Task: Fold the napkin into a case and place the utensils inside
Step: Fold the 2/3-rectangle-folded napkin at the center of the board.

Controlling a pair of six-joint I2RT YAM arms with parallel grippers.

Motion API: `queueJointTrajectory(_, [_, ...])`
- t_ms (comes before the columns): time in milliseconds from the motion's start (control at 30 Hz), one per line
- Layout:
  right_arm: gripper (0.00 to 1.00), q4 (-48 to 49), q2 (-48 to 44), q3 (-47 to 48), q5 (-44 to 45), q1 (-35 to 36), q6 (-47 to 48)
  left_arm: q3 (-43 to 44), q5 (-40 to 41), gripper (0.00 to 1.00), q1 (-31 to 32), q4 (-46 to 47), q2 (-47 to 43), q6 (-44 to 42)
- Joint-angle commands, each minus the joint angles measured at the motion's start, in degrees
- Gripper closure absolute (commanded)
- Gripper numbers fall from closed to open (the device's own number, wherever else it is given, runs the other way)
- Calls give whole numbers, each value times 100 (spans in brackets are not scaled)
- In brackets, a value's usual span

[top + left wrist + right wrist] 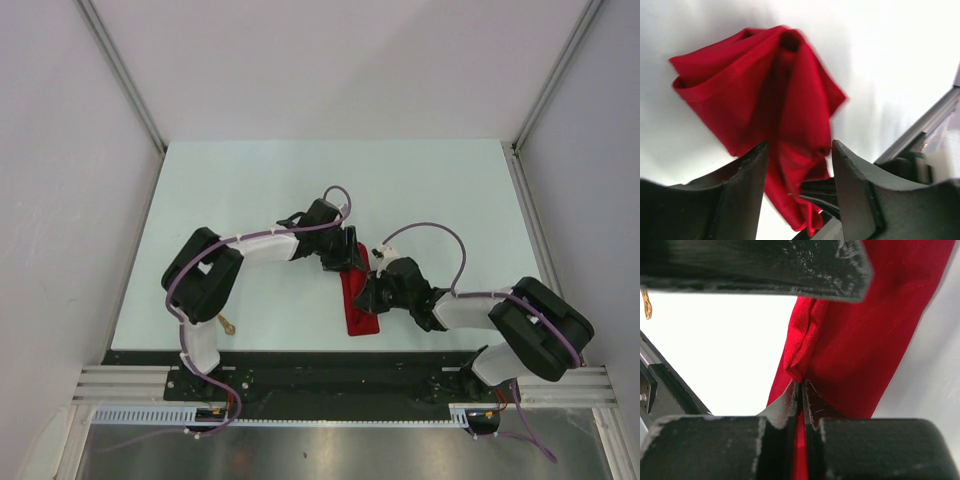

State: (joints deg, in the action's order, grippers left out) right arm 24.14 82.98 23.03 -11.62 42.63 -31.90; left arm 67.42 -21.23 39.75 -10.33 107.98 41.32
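Observation:
The red napkin (360, 312) lies folded into a narrow strip near the table's front edge, between my two arms. In the left wrist view it rises in loose bunched folds (760, 85). My left gripper (352, 262) stands open at the strip's far end, its fingers either side of the cloth (799, 152) without pinching it. My right gripper (366, 296) is shut on a fold of the napkin (850, 330), the cloth pinched between its tips (801, 385). One gold utensil (227, 323) lies by the left arm's base and also shows small in the right wrist view (646, 302).
A black strip and an aluminium rail (340, 385) run along the table's near edge. The rail also shows in the left wrist view (920, 135). White walls close the table on the left, right and back.

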Motion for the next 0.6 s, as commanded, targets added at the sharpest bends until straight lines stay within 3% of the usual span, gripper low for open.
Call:
queueJointTrajectory(0, [92,161,-238,-149,-42,-35,87,316,172,48,7,-312,126,-212])
queueJointTrajectory(167, [79,30,-475,-211,-34,-106,70,263,225,65,-55,-312,118,-238])
queueJointTrajectory(400, [54,-585,-1099,-53,10,-343,131,184,181,74,-125,-286,65,-283])
queueJointTrajectory(567, [46,-1296,-1442,377,282,-720,359,79,120,78,-134,-198,21,-274])
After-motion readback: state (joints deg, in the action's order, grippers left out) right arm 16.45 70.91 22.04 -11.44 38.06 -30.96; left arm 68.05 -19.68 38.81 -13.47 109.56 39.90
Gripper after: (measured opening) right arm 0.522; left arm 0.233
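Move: The left hand hovers open over the napkin's raised upper flap, whose ridge lies about 2 cm below it and 1 cm to its left. The strip's far end is some 5 cm ahead, 1 cm to the right and 4 cm down; the right fingertips are roughly 8 cm back, 3 cm right and 3 cm lower. The right hand still has the napkin's seam at its nearly shut tips, with the near end about 6 cm straight back, 1 cm down. The left hand sinks not quite 2 cm and eases about 1.5 cm to its left over the raised flap, while its fingers close from a bit over half open to about a quarter, coming in on both sides of the ridge to pinch it. At the near part of the strip the right hand opens to about half and lets go of the seam, drifting slightly back and to its right at first, then rising some 3.5 cm and drawing off to the right and a little forward, clear of the cloth. ##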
